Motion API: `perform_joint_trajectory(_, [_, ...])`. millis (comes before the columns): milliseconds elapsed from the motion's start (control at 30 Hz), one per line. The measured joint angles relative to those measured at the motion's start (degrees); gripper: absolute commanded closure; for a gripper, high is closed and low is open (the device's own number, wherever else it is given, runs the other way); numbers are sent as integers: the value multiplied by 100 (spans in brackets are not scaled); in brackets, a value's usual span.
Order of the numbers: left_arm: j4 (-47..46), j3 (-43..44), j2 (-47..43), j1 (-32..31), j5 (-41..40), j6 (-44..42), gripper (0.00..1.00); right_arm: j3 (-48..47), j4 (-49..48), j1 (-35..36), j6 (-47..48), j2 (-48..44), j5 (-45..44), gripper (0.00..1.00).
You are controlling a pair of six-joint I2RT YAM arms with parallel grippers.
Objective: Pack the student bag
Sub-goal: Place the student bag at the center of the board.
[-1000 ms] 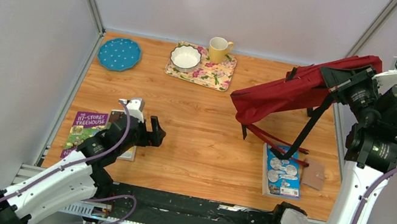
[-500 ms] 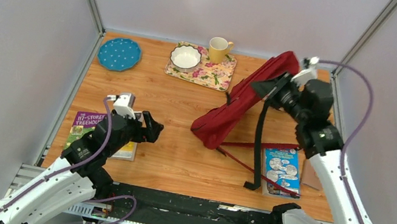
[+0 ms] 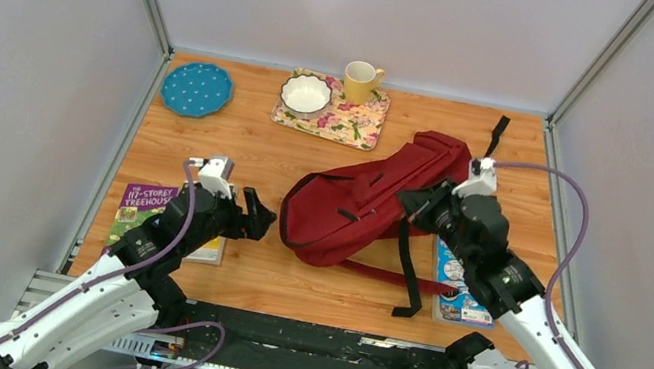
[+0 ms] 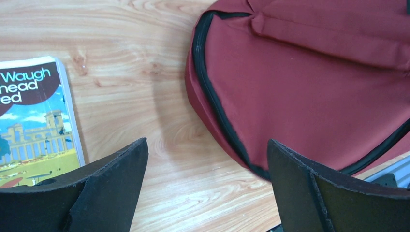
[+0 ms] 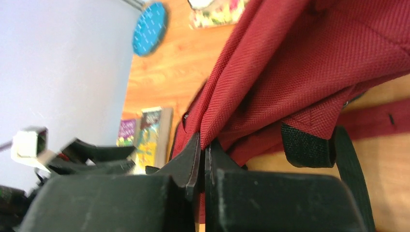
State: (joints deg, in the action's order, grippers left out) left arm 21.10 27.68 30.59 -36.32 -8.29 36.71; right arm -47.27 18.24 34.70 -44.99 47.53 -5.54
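Observation:
The dark red student bag hangs slanting over the middle of the table, its black straps trailing toward the near edge. My right gripper is shut on a fold of the bag's fabric at its right side; in the right wrist view the gripper pinches red cloth between its fingers. My left gripper stands open just left of the bag's bottom end. In the left wrist view that gripper hovers over bare wood, the bag's zipped edge close to its right finger.
Two books lie at the near left, a purple one and one under my left arm. A blue book sits partly under the bag's straps. A blue plate, a floral tray with a white bowl and a yellow mug line the back.
My right arm has swung the bag from high at the right down and leftward over the table. The left gripper has stayed open near the books.

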Motion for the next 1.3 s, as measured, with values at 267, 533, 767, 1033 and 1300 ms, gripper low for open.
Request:
perform_joint_trajectory(267, [13, -282, 24, 0, 181, 22, 1, 1941, 72, 981, -693, -505, -428, 100])
perform_joint_trajectory(533, [-140, -356, 125, 0, 492, 46, 1, 2914, -175, 1971, -1606, 122, -719, 39])
perform_joint_trajectory(767, [-382, -400, 262, -164, 1110, -114, 1, 2916, -199, 2041, -1751, -175, -745, 19])
perform_joint_trajectory(1033, [155, -26, 586, -549, 555, -229, 1, 2920, 439, 2037, -1808, -1292, -885, 7])
perform_joint_trajectory(1300, [2352, 1429, 1329, -551, -435, 479, 1, 1952, 1502, 1694, -1869, -844, -828, 5])
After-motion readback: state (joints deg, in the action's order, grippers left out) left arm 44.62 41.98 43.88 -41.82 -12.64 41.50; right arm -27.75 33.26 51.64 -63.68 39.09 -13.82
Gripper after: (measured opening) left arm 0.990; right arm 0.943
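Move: The bag hangs from the right hand's closed fingers; its resting place, the middle of the front part of the board, lies about 6 cm back, 12 cm left and 22 cm below that hand. The blue book is roughly 12 cm back and 16 cm right, the castle-cover book some 7 cm back and 36 cm left, both about 24 cm below. From the open left hand, the resting place is about level ahead, 12 cm right and 13 cm lower. The right hand, still gripping the student bag's side, lowers it about 22 cm while drawing it some 11 cm back towards the robot, tipping the fingers roughly 25 degrees further down, then opens wide to let go and rises about 6 cm off it. Beside the bag's left edge, the empty left hand stays open, easing about 3 cm back and dipping some 4 cm as it swings right and then left again, before coming partly back up, with no touch on the bag to be seen. ##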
